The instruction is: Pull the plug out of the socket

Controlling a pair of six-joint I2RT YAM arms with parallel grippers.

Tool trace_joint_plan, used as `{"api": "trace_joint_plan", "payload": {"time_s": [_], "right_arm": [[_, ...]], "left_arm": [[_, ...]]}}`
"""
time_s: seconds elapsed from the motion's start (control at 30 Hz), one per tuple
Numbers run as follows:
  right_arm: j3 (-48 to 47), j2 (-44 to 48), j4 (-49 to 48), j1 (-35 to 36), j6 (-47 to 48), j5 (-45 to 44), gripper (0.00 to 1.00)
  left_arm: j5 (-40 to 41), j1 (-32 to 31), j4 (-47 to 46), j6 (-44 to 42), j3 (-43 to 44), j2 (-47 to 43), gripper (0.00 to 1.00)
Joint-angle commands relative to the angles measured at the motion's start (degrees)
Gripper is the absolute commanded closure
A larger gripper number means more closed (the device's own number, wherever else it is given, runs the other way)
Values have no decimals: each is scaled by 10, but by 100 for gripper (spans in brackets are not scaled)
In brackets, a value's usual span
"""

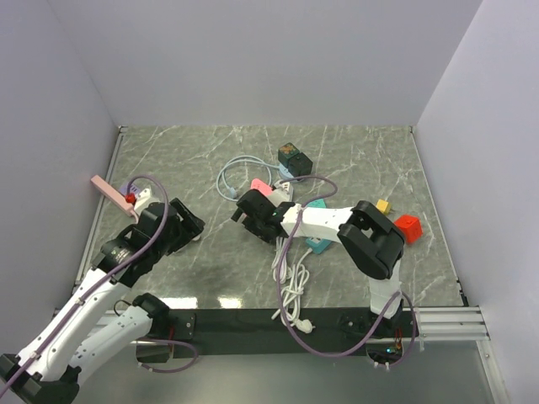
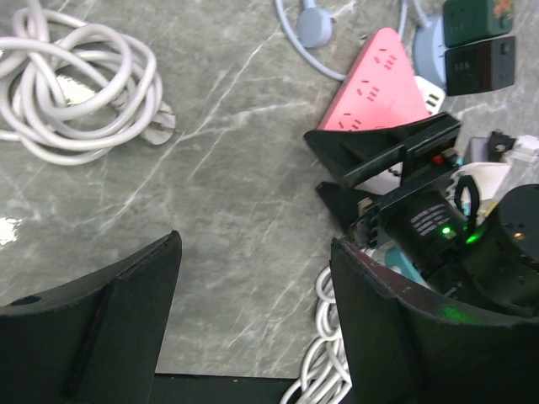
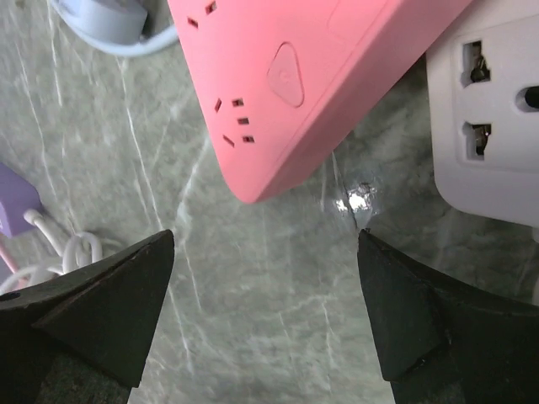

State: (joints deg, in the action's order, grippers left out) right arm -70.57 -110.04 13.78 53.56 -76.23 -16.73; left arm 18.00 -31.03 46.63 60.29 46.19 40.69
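Note:
A pink power strip [image 3: 295, 76] [image 1: 260, 186] lies mid-table with a white socket block [image 3: 493, 118] right of it. No plug sits in the pink strip's visible holes. A light blue plug [image 3: 109, 17] [image 2: 314, 25] on a blue cable [image 1: 229, 172] lies on the table beside the strip. My right gripper [image 3: 263, 240] [image 1: 242, 212] is open over bare marble just short of the strip's rounded corner, holding nothing. My left gripper [image 2: 254, 244] [image 1: 189, 225] is open and empty over bare table further left, apart from the strip.
A coiled white cable [image 2: 76, 84] lies near the left gripper, and another white cable [image 1: 290, 282] runs toward the front edge. A dark green and black adaptor [image 1: 295, 157] sits behind the strip. Red [image 1: 408, 227] and yellow [image 1: 381, 204] blocks lie at the right.

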Motion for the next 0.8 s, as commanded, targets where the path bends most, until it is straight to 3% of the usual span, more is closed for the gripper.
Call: {"api": "trace_joint_plan", "payload": {"time_s": [0.0,0.4,0.57,0.77], "right_arm": [[-20,-14,-8,3,-41,-52,5],[-97,-75,106,-31,-167,-126,5],[-85,-72,114,-57,-173,-124,14],[-45,-48,59,-73,-109,-110,27]], "left_arm": [[14,4,24,-4,2,-2,23],[0,4,30,-19,10,14,24],[3,4,30,-24,13,12,24],[-8,4,5,-29,10,22,25]]}}
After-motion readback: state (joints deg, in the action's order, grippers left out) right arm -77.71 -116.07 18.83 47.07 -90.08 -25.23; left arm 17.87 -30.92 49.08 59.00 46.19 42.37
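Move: The pink triangle's middle lies about 8 cm ahead of the right hand, 5 cm to its right and slightly below. The white power strip is some 12 cm to the right of the hand and 6 cm ahead; the grey plug lies about 8 cm ahead and 2 cm left, on the table. From the left hand, the pink triangle is roughly 15 cm ahead, 16 cm right and 17 cm down. Right hand slides 7 cm forward, then also right, turning 20 degrees clockwise, fingers closing partway around the pink triangle. ##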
